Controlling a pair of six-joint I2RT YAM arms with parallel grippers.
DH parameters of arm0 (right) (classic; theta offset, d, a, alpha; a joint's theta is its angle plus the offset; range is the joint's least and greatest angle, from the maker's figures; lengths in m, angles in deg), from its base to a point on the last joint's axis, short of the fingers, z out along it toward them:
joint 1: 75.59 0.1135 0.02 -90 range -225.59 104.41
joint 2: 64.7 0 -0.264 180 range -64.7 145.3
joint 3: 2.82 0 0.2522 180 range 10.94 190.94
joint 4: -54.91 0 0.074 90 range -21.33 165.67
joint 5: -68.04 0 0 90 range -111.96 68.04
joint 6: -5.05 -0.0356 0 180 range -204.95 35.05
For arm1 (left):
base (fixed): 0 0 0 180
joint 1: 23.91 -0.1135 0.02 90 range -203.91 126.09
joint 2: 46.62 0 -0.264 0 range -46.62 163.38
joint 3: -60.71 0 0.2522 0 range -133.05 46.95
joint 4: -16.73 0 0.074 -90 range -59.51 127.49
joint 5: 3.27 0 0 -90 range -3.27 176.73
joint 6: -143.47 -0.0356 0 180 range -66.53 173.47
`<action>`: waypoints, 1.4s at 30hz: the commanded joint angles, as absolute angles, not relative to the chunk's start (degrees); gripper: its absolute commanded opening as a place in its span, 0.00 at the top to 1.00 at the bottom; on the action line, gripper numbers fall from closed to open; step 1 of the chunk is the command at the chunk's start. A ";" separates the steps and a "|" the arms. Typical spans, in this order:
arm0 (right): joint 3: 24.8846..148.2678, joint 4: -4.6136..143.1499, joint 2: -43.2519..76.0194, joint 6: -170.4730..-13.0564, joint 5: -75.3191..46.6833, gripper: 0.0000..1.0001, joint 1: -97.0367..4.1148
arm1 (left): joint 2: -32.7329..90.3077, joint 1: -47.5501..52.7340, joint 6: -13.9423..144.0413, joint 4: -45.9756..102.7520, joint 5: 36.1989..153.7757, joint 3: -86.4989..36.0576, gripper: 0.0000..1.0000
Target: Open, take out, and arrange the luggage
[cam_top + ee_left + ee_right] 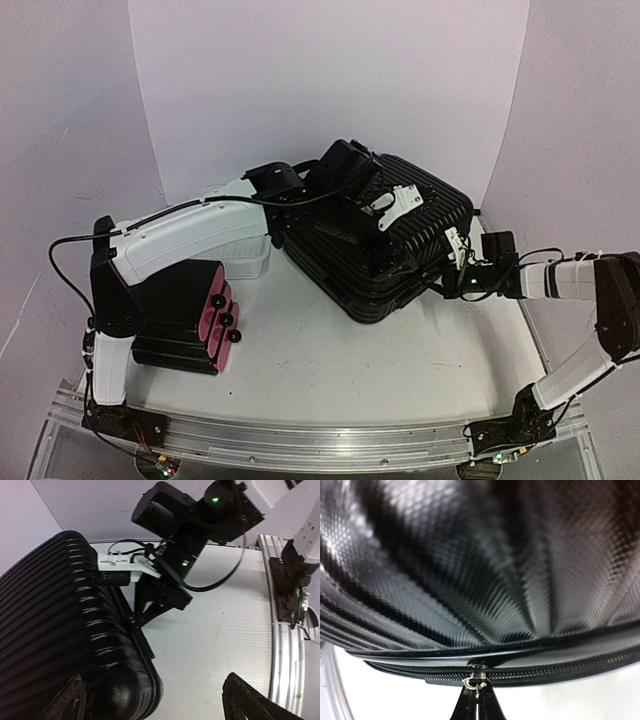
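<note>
The luggage (400, 235), a big black ribbed hard-shell suitcase, lies closed at the back right of the table. My left gripper (395, 258) reaches over its top. In the left wrist view it (155, 692) stands open wide, with a rounded corner of the luggage (120, 695) beside the left finger (72, 700). My right gripper (443, 280) is at the luggage's right corner. In the right wrist view it (477, 692) is shut on the metal zipper pull (476, 681), on the zipper line below the textured shell (470, 580).
A smaller smooth black case with a pink side and black knobs (190, 315) stands at the left, under my left arm. A white perforated basket (245, 258) sits behind it. An aluminium rail (320, 440) runs along the near edge. White walls close in the back.
</note>
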State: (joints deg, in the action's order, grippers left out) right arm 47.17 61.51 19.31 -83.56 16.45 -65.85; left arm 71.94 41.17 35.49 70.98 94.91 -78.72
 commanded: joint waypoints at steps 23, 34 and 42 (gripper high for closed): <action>57.05 78.43 13.38 -73.61 -11.12 1.00 -68.65 | 79.02 41.13 19.21 70.52 79.58 -71.86 0.33; 60.19 71.83 21.50 -71.89 -7.94 1.00 -78.93 | 77.61 41.04 20.38 70.72 79.94 -69.71 0.35; 68.62 61.22 33.40 -79.15 4.80 1.00 -88.90 | 77.78 40.79 20.43 71.35 80.97 -70.09 0.36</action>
State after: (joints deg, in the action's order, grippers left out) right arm 62.89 72.40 29.15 -73.70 4.26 -82.24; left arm 78.26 41.98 18.82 61.47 81.14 -71.77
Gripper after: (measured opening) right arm 0.021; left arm 0.644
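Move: The right hand already pinches the zip pull; the luggage's far right corner, where the zip leads, lies about 14 cm ahead and 15 cm to its right, roughly level. The luggage's middle is some 11 cm ahead and 15 cm to that hand's left. From the left hand, the luggage's near corner lies about 4 cm ahead, 5 cm to the right and 12 cm below. Right hand drags the zip pull some 15 cm right and forward; left sinks 8 cm to the near corner. ##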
